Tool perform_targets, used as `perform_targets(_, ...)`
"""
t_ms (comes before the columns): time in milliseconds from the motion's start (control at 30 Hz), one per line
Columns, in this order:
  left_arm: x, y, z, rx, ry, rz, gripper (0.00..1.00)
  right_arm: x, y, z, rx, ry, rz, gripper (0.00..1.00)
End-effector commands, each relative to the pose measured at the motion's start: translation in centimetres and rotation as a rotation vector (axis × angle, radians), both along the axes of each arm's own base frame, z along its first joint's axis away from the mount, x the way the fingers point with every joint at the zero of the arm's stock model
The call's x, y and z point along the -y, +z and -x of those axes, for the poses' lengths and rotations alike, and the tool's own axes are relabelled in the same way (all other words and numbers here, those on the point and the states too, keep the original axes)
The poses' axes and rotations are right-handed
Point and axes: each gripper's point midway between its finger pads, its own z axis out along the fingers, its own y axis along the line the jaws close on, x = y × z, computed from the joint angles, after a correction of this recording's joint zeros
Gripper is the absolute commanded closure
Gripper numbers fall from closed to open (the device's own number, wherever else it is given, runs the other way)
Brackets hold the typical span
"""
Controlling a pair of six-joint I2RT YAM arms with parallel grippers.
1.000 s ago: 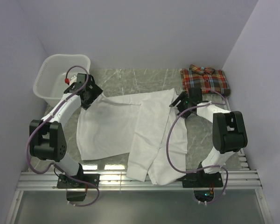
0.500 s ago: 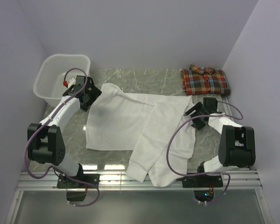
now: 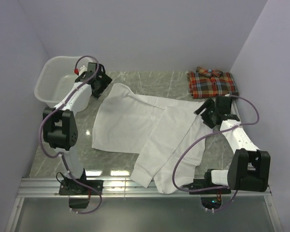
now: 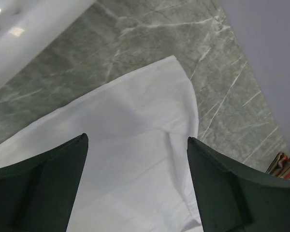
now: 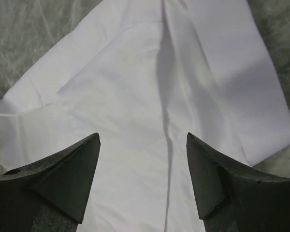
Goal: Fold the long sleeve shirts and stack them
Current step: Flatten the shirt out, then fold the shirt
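Observation:
The white long sleeve shirt (image 3: pixel 140 125) lies spread across the middle of the table, one end hanging over the near edge. The red-orange plaid shirt (image 3: pixel 212 83) sits folded at the back right. My left gripper (image 3: pixel 101 86) hovers open above the white shirt's back-left corner (image 4: pixel 150 96), with nothing between its fingers (image 4: pixel 43 179). My right gripper (image 3: pixel 206 112) stands open above the shirt's back-right part. In the right wrist view, the right gripper (image 5: pixel 142 135) looks down on the white shirt (image 5: pixel 150 87), which is flat with one long crease.
A white plastic laundry basket (image 3: pixel 50 82) stands at the back left, close behind my left gripper, and its wall (image 4: pixel 29 34) shows in the left wrist view. Purple walls close in the back and both sides. A metal rail (image 3: pixel 145 183) runs along the near edge.
The white shirt has slid toward the back right and spread flatter. My left gripper has moved back and slightly right. My right gripper has moved right, still over the cloth.

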Motion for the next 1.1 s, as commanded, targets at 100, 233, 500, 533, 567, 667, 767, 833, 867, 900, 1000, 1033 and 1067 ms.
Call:
perform_targets(100, 0.7, -1.6, -4.1, -0.008, -0.031, -0.051, 0.17, -3.4, 1.9, -1.3, 0.088, 0.176, -0.014, 0.22)
perform_targets(233, 1.0, -1.7, -5.9, -0.004, -0.043, -0.070, 0.14, -4.4, 1.5, -1.6, 0.080, 0.212, -0.019, 0.23)
perform_targets(500, 3.2, -4.6, -8.3, -0.023, 0.027, 0.014, 0.13, -6.3, 0.7, -1.8, 0.052, 0.261, 0.047, 0.23)
perform_targets(533, 4.0, -4.5, -8.6, -0.015, 0.023, 0.028, 0.12, -6.5, 0.6, -1.8, 0.052, 0.267, 0.045, 0.23)
perform_targets(567, 4.5, -4.7, -8.8, -0.009, 0.017, 0.034, 0.12, -6.9, 0.4, -1.7, 0.046, 0.276, 0.039, 0.23)
perform_targets(667, 5.6, -6.2, -8.1, -0.039, 0.016, 0.019, 0.12, -8.0, -0.1, -1.3, 0.036, 0.313, 0.039, 0.23)
perform_targets(767, 5.5, -7.0, -6.5, -0.048, 0.038, 0.011, 0.13, -9.0, -0.7, -0.8, 0.028, 0.329, 0.008, 0.23)
perform_targets(833, 4.6, -9.1, -4.4, -0.093, 0.061, 0.001, 0.13, -9.0, -1.7, -0.2, 0.001, 0.315, -0.007, 0.23)
perform_targets(867, 4.4, -8.5, -4.0, -0.077, 0.071, 0.002, 0.13, -9.1, -2.3, 0.1, -0.019, 0.314, -0.014, 0.23)
perform_targets(900, 3.9, -9.7, -2.8, -0.109, 0.078, -0.013, 0.13, -9.0, -2.7, 0.5, -0.040, 0.306, -0.020, 0.23)
perform_targets(1000, 2.9, -10.9, -0.7, -0.147, 0.108, -0.036, 0.12, -9.1, -4.2, 1.7, -0.094, 0.295, -0.050, 0.23)
perform_targets(1033, 2.5, -11.2, -0.2, -0.154, 0.127, -0.048, 0.13, -9.0, -4.9, 2.3, -0.119, 0.285, -0.054, 0.23)
perform_targets(1067, 2.3, -10.8, 0.2, -0.151, 0.132, -0.049, 0.12, -8.9, -5.4, 2.6, -0.140, 0.278, -0.055, 0.23)
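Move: The white shirt's far left corner area, the spot the left hand goes for, lies about 3 cm ahead of it, 5 cm to its right and 14 cm below; the white basket's middle is some 17 cm to that hand's left and 5 cm ahead. For the right hand, the open patch of shirt body is roughly 10 cm to its left, 2 cm back and 9 cm below. The plaid stack lies about 16 cm ahead of the right hand and 3 cm to its right. Onto the shirt's far left corner comes the left hand, open: it reaches forward about 8 cm while sinking, then draws back nearly as far while dropping on, ending some 11 cm lower and 4 cm to the right, one fingertip at the cloth's edge. The right hand, also open, swings 9 cm left over the shirt body, turning nearly 20 degrees counter-clockwise, and finally dips to 4 cm lower and edges back. ##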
